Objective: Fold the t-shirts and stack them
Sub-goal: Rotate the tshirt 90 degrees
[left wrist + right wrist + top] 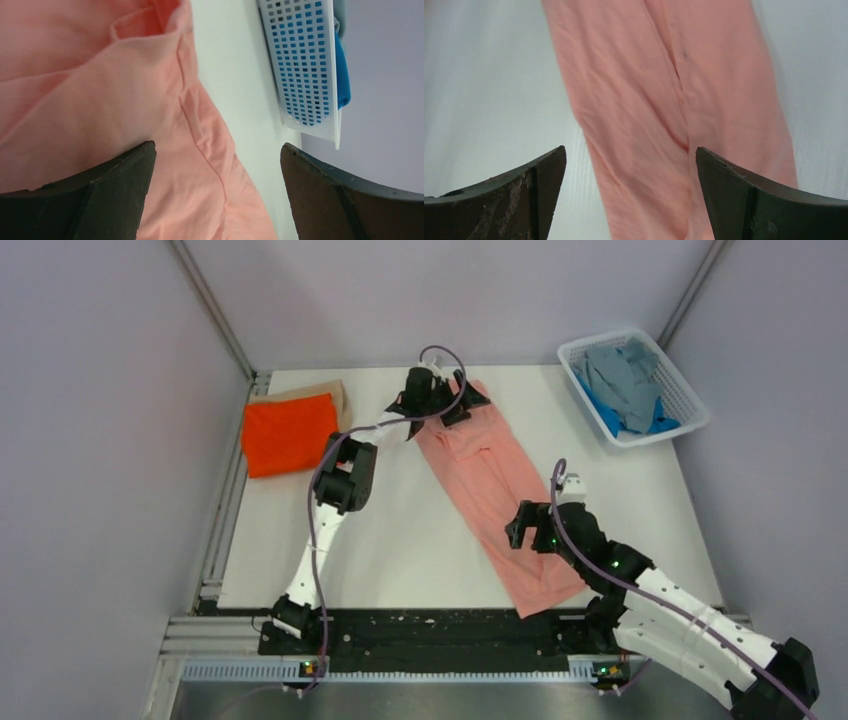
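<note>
A salmon pink t-shirt [495, 490] lies folded into a long strip, running diagonally from the table's far middle to its near right. My left gripper [432, 400] hangs open over the strip's far end, cloth [125, 100] showing between its spread fingers. Open too, my right gripper [530, 525] hovers above the strip's near part [664, 100], nothing pinched. A folded bright orange t-shirt [288, 433] rests on a tan one [325, 390] at the far left. Grey [622, 380] and blue [610, 420] shirts lie crumpled in the basket.
The white mesh basket [690, 400] stands at the far right corner; its wall [300, 65] shows in the left wrist view. Grey enclosure walls and metal posts surround the table [400, 530]. A black rail [430, 635] runs along the near edge.
</note>
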`<state>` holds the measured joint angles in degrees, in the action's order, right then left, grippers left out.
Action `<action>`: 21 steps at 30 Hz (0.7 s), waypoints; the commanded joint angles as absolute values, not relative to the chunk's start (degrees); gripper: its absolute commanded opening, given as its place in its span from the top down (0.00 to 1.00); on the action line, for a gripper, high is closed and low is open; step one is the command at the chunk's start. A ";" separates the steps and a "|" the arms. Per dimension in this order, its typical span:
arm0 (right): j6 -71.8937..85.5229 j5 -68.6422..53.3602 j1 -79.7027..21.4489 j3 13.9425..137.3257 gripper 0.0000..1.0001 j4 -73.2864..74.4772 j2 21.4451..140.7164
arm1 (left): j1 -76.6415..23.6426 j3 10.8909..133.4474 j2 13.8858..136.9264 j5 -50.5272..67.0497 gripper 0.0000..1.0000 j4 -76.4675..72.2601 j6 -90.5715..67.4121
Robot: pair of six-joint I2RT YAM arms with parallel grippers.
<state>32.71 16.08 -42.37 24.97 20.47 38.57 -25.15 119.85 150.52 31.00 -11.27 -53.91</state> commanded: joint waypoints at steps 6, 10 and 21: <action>37.14 4.01 -38.87 20.03 0.04 11.91 55.95 | -23.64 118.46 151.39 33.27 0.01 -17.75 -59.37; 35.29 -6.72 -42.80 21.91 0.04 -1.37 65.55 | -23.76 121.70 154.44 33.51 0.01 -19.00 -61.94; 29.91 -14.74 -51.92 34.48 0.04 -9.10 80.99 | -23.58 133.93 158.25 29.03 0.01 -12.01 -58.06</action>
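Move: The pink t-shirt lies as a slanting strip. The middle of its near half is about 8 cm below the right hand, some 6 cm back and 2 cm to the right, with the table's near edge roughly 19 cm back. From the left hand, the t-shirt's far end is right underneath, about 4 cm down; the orange shirt lies some 43 cm left and 7 cm back. Right hand presses down about 7 cm onto the t-shirt, then sweeps it left some 15 cm, turning counter-clockwise. ##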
